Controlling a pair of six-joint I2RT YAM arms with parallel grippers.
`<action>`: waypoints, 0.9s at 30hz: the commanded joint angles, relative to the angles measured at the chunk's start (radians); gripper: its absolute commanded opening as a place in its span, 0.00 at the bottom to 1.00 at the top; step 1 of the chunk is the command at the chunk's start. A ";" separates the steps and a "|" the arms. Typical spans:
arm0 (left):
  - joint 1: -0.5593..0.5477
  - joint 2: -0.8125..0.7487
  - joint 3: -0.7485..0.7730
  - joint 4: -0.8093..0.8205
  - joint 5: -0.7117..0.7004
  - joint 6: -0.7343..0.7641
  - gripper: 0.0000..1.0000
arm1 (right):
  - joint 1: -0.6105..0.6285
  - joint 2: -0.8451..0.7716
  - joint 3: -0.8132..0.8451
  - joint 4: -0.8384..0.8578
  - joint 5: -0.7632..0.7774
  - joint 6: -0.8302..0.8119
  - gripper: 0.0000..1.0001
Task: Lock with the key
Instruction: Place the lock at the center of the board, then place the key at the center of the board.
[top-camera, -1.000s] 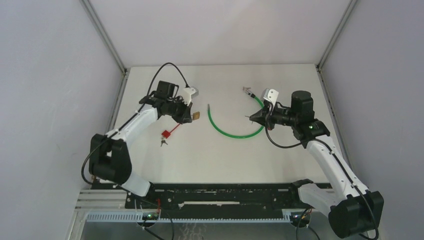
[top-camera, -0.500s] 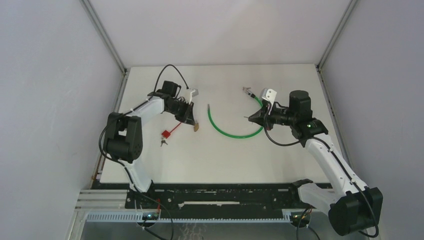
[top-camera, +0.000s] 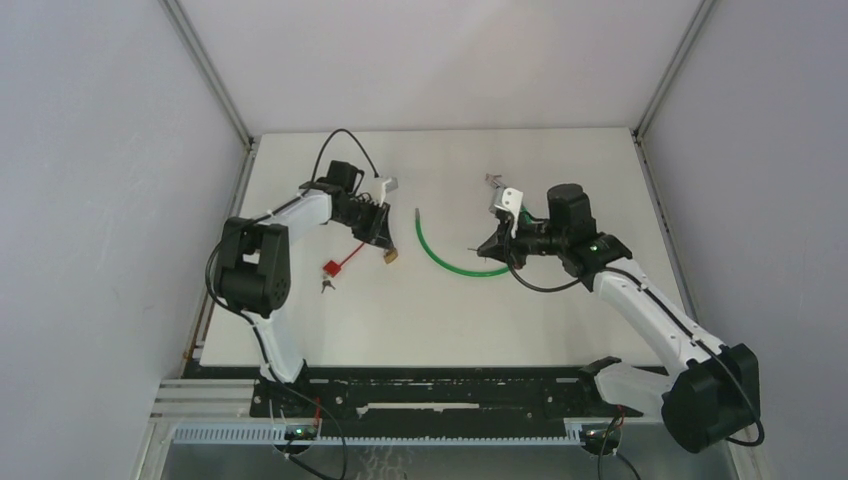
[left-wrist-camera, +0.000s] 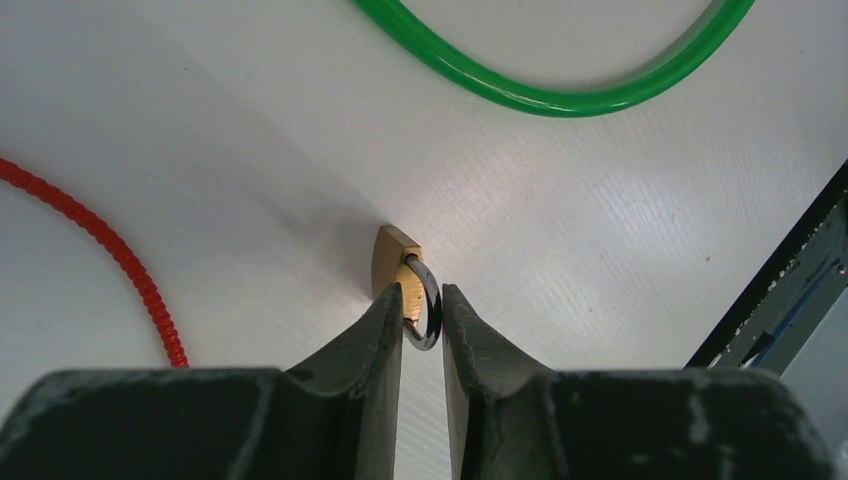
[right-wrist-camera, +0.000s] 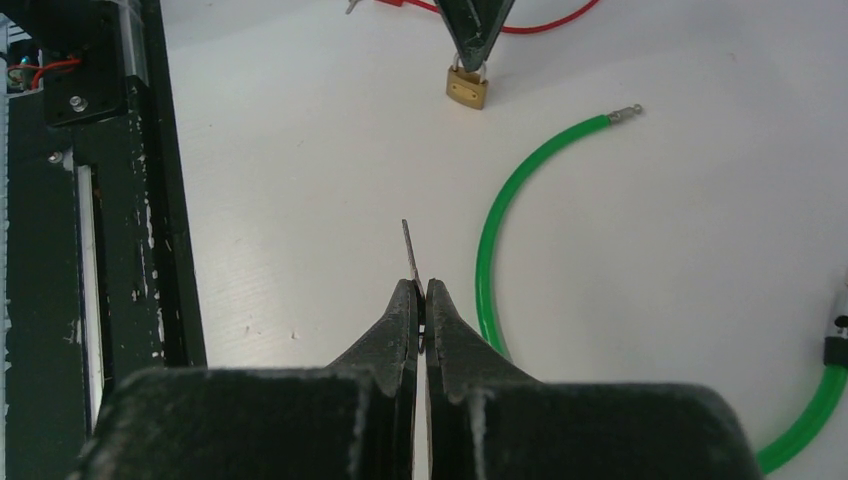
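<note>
A small brass padlock (top-camera: 389, 256) stands on the white table left of centre. My left gripper (top-camera: 383, 245) reaches down onto it. In the left wrist view its fingertips (left-wrist-camera: 421, 300) sit closely on either side of the steel shackle, above the brass body (left-wrist-camera: 392, 265), with only a narrow gap between them. To the right, my right gripper (top-camera: 487, 243) is shut on the key (right-wrist-camera: 409, 250), whose thin blade sticks out past the fingertips (right-wrist-camera: 421, 290) toward the padlock (right-wrist-camera: 467, 90). Some table lies between key and padlock.
A green cable (top-camera: 450, 262) curves across the table between the two grippers and passes under the right one. A red coiled cord (top-camera: 340, 262) with small spare keys (top-camera: 325, 286) lies left of the padlock. A black rail (top-camera: 450, 385) runs along the near edge.
The right gripper has carried the key leftward, closer to the padlock. The left arm has set the padlock down on the table, and its jaws have eased apart slightly.
</note>
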 joint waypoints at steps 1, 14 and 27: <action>0.020 -0.011 0.039 0.018 -0.011 0.005 0.29 | 0.062 0.041 0.027 0.084 0.044 0.042 0.00; 0.102 -0.206 -0.009 -0.021 0.018 0.077 0.66 | 0.300 0.417 0.156 0.262 0.153 0.266 0.00; 0.380 -0.438 -0.086 0.113 -0.124 -0.056 0.80 | 0.453 0.834 0.470 0.222 0.210 0.386 0.03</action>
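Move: The lock stands right under my left fingertips, its middle about 4 cm below, 1 cm to the right and 1 cm back, with its shackle between the finger pads. From my right hand, which already holds the key, the lock is roughly 20 cm left, 9 cm ahead and 17 cm down. The red lock lies some 14 cm left of the lock and 3 cm nearer me; the green cable's free end is 7 cm right of it and 11 cm farther out. I spread my left fingers to free the shackle, ease a little left, then lift and sweep away left and slightly forward, about 13 cm left and 11 cm up, tilting the fingers up and turning counter-clockwise. Meanwhile my right hand keeps the key pinched and travels about 19 cm left while sinking 12 cm, tipping some 20 degrees further down, in towards the near side of the lock. ##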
